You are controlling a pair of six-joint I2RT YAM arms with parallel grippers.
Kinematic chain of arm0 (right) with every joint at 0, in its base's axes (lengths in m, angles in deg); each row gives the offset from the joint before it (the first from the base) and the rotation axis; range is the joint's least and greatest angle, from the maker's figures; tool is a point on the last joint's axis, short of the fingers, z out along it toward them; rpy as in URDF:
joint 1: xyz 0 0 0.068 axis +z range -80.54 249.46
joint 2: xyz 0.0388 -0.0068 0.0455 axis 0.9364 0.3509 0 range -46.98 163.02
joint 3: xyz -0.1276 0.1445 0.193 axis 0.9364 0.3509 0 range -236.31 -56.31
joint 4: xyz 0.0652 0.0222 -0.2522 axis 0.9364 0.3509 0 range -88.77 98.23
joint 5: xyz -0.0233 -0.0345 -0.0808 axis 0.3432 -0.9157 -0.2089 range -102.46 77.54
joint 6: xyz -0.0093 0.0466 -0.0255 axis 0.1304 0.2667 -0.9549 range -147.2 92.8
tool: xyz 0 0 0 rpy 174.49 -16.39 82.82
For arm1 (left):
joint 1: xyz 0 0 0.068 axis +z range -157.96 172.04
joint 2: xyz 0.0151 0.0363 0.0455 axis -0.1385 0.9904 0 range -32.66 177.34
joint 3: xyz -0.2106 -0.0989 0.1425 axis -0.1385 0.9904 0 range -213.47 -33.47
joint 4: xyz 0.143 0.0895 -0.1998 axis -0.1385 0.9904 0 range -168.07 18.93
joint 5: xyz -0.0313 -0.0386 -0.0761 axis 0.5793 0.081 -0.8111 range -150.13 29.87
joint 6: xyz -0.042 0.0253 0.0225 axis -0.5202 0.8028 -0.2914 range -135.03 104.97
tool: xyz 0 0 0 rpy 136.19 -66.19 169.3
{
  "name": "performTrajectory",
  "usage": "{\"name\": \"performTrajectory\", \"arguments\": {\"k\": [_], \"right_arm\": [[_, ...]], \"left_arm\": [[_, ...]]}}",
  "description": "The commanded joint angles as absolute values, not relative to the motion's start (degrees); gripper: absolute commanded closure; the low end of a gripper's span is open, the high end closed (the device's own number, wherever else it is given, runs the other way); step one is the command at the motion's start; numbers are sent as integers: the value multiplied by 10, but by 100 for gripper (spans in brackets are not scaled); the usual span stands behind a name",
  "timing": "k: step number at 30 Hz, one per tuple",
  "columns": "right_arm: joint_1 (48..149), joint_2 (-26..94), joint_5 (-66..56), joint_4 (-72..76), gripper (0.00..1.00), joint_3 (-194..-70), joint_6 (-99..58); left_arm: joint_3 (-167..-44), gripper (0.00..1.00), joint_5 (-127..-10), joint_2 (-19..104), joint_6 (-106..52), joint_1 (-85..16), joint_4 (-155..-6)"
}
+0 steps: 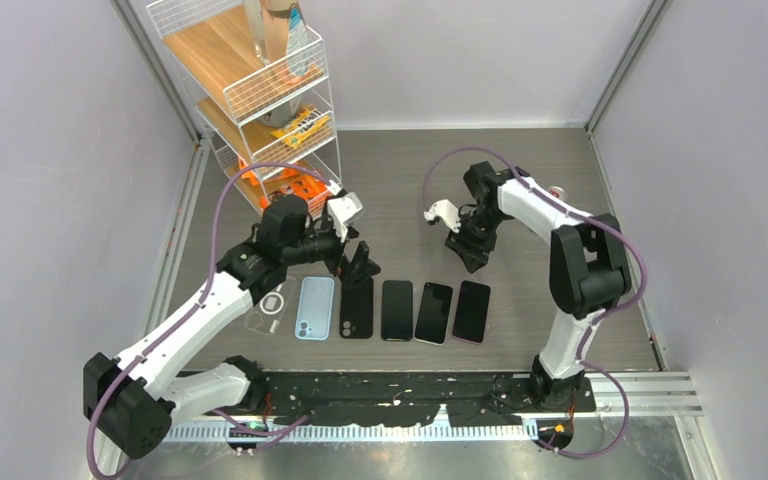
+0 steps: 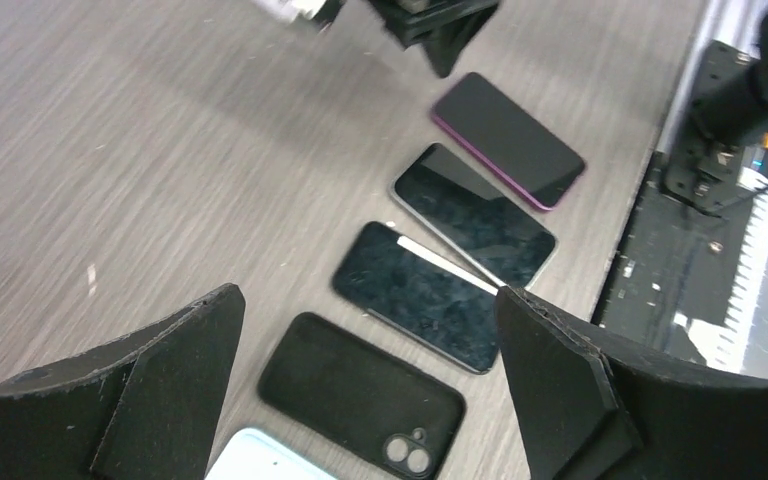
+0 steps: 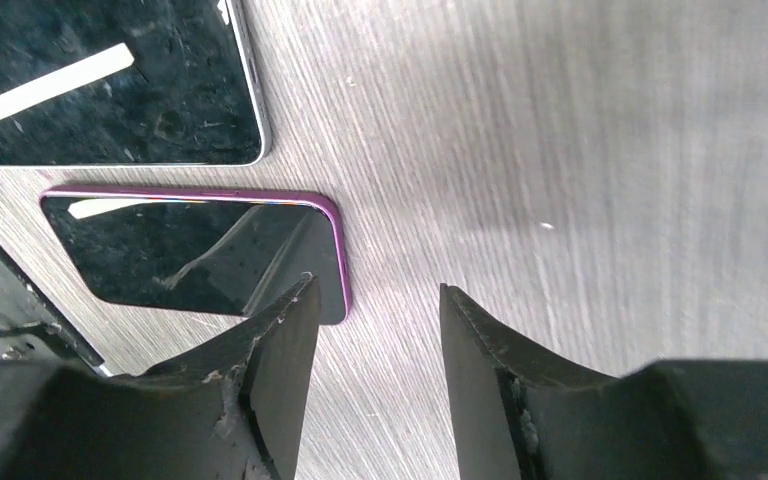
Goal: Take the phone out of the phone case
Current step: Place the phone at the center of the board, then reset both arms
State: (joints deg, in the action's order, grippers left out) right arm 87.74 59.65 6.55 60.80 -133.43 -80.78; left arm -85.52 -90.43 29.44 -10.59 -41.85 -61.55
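Note:
Several handsets lie in a row near the table's front edge. An empty black phone case (image 1: 357, 307) (image 2: 360, 393) lies back up, the table showing through its camera holes. My left gripper (image 1: 360, 264) (image 2: 365, 293) hangs well above it, jaws wide open and empty. Further right are two bare black phones (image 2: 420, 295) (image 2: 475, 212), then a phone with a purple rim (image 1: 471, 311) (image 3: 200, 255). My right gripper (image 1: 472, 254) (image 3: 377, 285) is open and empty over bare table, just beyond that phone's far end.
A light blue handset (image 1: 315, 307) (image 2: 260, 458) and a clear case (image 1: 271, 306) lie left of the black case. A wire shelf rack (image 1: 260, 90) stands at the back left. A black rail (image 1: 410, 385) runs along the near edge.

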Motion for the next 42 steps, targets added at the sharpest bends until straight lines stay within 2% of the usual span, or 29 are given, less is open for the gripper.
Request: {"name": "performTrajectory", "arguments": {"k": [1, 4, 11, 18, 20, 29, 42], "right_arm": [[880, 509, 63, 570, 43, -1338, -763], [880, 462, 58, 557, 32, -1334, -731], [880, 353, 29, 516, 21, -1285, -688], [880, 244, -33, 460, 0, -1212, -631], [880, 219, -49, 448, 4, -1194, -616], [880, 113, -72, 383, 5, -1119, -528], [873, 52, -81, 292, 5, -1034, -482]], "left_arm": [[-839, 0, -823, 264, -108, -401, -643], [-837, 0, -777, 249, -77, -400, -624], [-815, 0, -663, 188, -24, -398, -595], [-784, 1, -567, 107, -11, -386, -568], [-773, 0, -552, 81, -12, -380, -559], [-735, 1, -531, -13, -38, -344, -539], [-692, 0, -485, -70, -108, -260, -563]]}}
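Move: The purple-edged phone already lies flat on the board. Its middle is some 11 cm back of my right hand, about 1 cm to its left and 4 cm below it. The silver-edged phone lies level with it, 9 cm further left, and the black phone 17 cm to the left of it. From my left hand, the purple-edged phone is about 26 cm to the right, 2 cm back and 20 cm below. I pull both empty hands away from the finished row. My right hand rises about 13 cm, clear of the purple-edged phone, easing forward at first and then back and to the right; its fingers spread wide as its downward-pointing tips swing up and forward, turning clockwise. My left hand sweeps some 20 cm left, high over the cases, turning roughly 50 degrees counter-clockwise and tipping up a little, fingers still wide open. ##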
